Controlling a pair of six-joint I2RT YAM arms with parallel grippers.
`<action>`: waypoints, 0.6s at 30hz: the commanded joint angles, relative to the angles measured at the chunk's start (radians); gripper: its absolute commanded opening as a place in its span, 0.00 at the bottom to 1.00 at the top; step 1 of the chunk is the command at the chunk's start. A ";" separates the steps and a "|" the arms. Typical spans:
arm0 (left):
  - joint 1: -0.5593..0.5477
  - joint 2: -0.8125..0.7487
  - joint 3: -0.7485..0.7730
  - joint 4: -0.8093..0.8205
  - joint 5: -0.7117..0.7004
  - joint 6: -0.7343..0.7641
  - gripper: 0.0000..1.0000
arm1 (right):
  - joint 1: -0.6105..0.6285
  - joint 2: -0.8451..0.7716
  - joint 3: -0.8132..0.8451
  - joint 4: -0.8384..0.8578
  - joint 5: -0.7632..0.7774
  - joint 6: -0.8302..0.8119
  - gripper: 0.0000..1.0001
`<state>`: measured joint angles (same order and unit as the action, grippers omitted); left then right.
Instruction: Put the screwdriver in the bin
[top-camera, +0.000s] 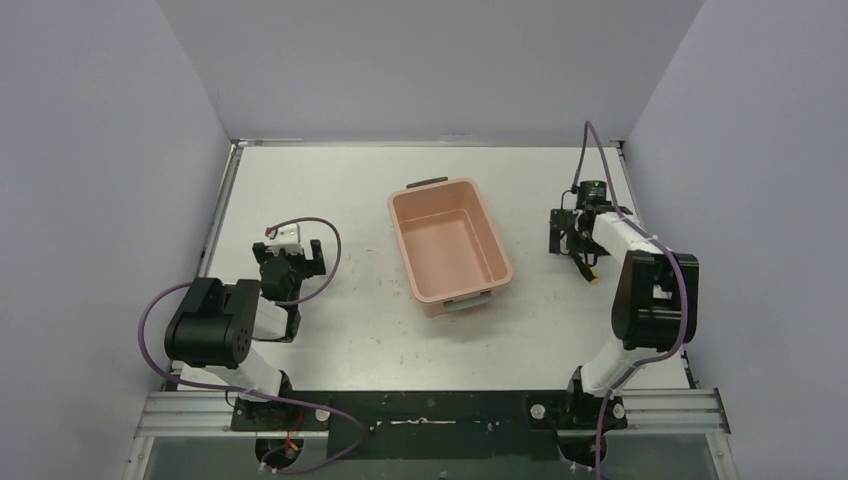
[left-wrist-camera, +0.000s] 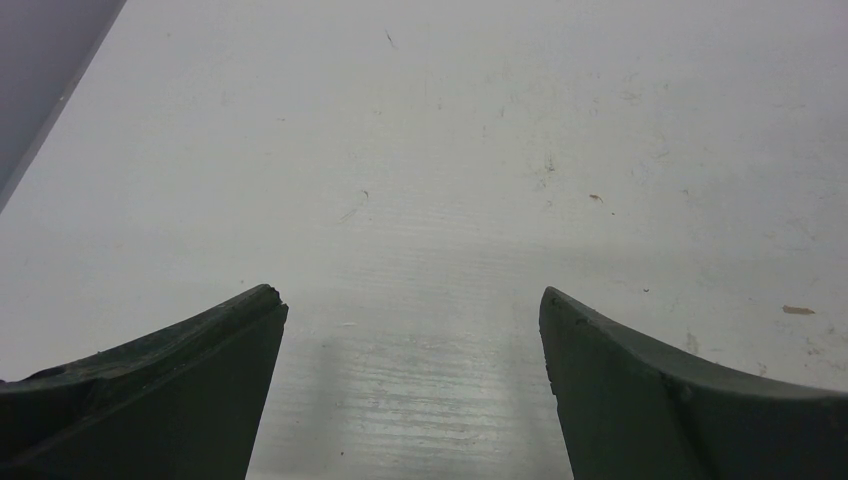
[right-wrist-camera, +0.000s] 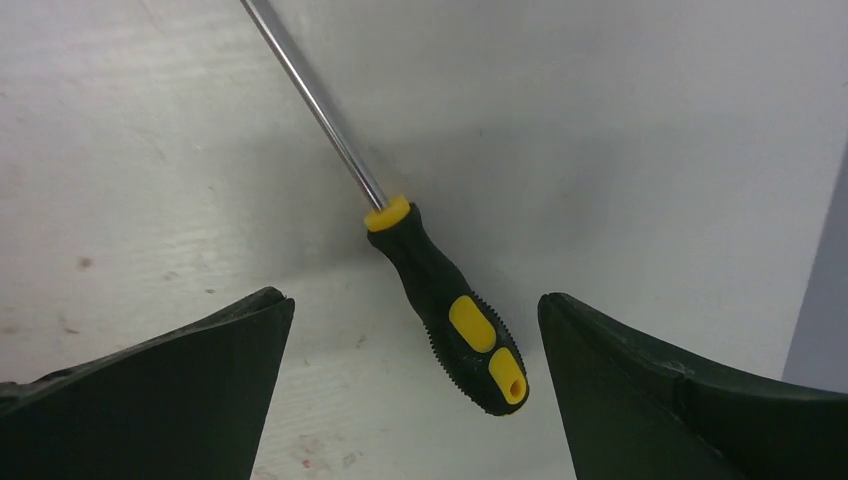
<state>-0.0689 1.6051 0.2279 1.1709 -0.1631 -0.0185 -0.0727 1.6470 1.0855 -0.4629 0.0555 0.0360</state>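
The screwdriver (right-wrist-camera: 440, 290) lies flat on the white table, its black-and-yellow handle nearest the right wrist camera and its slim metal shaft running away to the upper left. My right gripper (right-wrist-camera: 412, 300) hangs open just above it, with the handle between the two fingers, nearer the right one, and neither touching it. From above, the screwdriver (top-camera: 588, 268) shows just below my right gripper (top-camera: 572, 240), right of the bin. The salmon-pink bin (top-camera: 450, 245) stands empty at mid-table. My left gripper (top-camera: 290, 262) is open over bare table (left-wrist-camera: 420, 200), far left of the bin.
Grey walls enclose the table on the left, back and right; the right wall (right-wrist-camera: 825, 300) stands close beside the screwdriver. The bin's grey handles (top-camera: 470, 302) are at its short ends. Purple cables (top-camera: 330, 240) loop off both arms.
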 joint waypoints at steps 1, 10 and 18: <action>0.006 0.007 0.027 0.039 0.008 -0.011 0.97 | -0.008 0.066 0.049 -0.109 0.097 -0.060 1.00; 0.006 0.007 0.027 0.038 0.008 -0.011 0.97 | -0.019 0.209 0.024 -0.060 0.049 -0.068 0.72; 0.006 0.007 0.028 0.038 0.008 -0.010 0.97 | -0.014 0.082 0.061 -0.105 0.008 -0.054 0.00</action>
<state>-0.0689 1.6051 0.2295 1.1709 -0.1631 -0.0185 -0.0849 1.8038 1.1271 -0.5064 0.0723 -0.0254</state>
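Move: The screwdriver handle lies on the table about 5 cm below the right gripper, some 3 cm back and 1 cm to its right, with the shaft slanting away forward and left. The bin stands roughly 26 cm to the right gripper's left, about level with it fore and aft and near its height. From the idle left gripper, the handle is about 60 cm to the right, 3 cm back and 4 cm below. Drop the open right gripper about 4 cm onto the screwdriver handle, easing back a couple of centimetres and tipping the fingers some 10 degrees nearer to straight down. Once low, creep about a centimetre forward and close both fingers across the front part of the handle, just behind the yellow collar, until they pinch it. ##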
